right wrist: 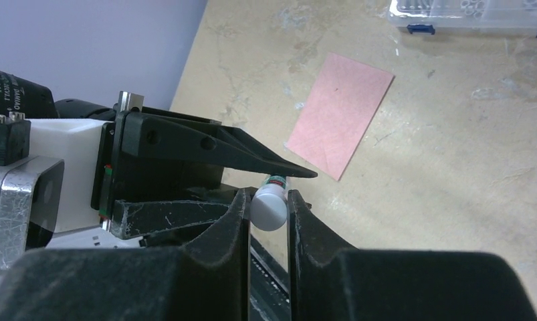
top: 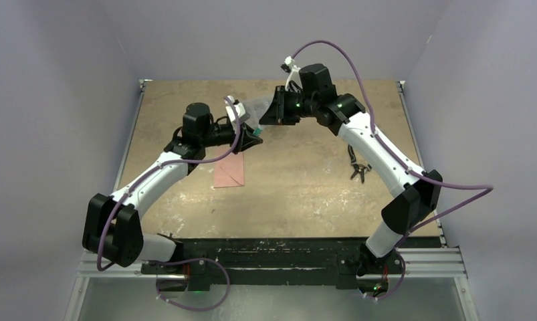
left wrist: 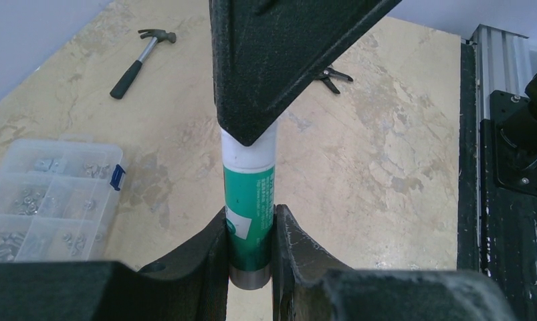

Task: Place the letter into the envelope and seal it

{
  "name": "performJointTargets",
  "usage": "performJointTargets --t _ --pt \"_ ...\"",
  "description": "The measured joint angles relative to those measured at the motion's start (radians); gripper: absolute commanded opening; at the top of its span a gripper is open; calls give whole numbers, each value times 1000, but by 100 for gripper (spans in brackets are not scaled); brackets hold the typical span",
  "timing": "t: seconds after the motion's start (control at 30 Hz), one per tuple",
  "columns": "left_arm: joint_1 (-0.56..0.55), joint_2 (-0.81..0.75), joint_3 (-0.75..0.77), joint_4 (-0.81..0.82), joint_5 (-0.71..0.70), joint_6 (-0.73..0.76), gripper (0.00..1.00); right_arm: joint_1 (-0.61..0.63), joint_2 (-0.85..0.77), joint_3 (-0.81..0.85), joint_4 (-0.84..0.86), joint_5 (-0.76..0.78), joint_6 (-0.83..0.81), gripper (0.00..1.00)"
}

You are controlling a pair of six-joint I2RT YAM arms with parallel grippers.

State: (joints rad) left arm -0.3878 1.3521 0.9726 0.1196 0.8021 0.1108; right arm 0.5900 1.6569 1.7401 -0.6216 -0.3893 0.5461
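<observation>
A green glue stick [left wrist: 250, 200] with a white cap [right wrist: 270, 208] hangs in the air between the two arms. My left gripper [left wrist: 250, 215] is shut on its green body near the base. My right gripper [right wrist: 270, 197] comes from the opposite side, its fingers pressed against both sides of the white cap. In the top view the two grippers meet above the middle of the table, left gripper [top: 255, 136], right gripper [top: 264, 122]. The pink envelope [top: 229, 171] lies flat and closed on the table below them, envelope [right wrist: 339, 112]. The letter is out of view.
A clear compartment box [left wrist: 48, 195] of small parts sits on the table, with a hammer [left wrist: 142, 57] beyond it. Black pliers [top: 358, 170] lie on the right side under the right arm. The black base rail [left wrist: 506, 174] runs along the near edge.
</observation>
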Motion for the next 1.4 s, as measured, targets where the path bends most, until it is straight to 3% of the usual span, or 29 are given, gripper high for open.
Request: performJointTargets --t 0.77,1.4 --pt "-34 112 10 -127 -169 -145 0 80 -84 -443 449 200 -128 0" --pt "-17 148 17 -161 -161 -250 0 113 -87 -567 613 276 -136 0"
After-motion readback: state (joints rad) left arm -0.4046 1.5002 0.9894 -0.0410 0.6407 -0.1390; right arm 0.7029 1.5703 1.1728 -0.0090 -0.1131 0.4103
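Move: The glue stick is held between the hands: its middle is about 2 cm above the left hand and 1 cm ahead and to the right, and from the right hand about 3 cm below, 2 cm left and 1 cm back. The envelope lies roughly 22 cm below the left hand, 4 cm ahead and 7 cm left. The clear parts box is also on the table, about 21 cm ahead of the left hand and straight out. Both hands sink together over the table with the glue stick still gripped between them, the left by its green body and the right by its white cap, the left going down some 8 cm and the right about 10 cm, fast at first and then easing off, with about 1 cm of drift forward. On the way the left wrist rolls close to 30 degrees, its forward side dipping, while the right rolls about 15 degrees the other way on the cap and edges about 1 cm left; both sets of fingers keep their hold. ##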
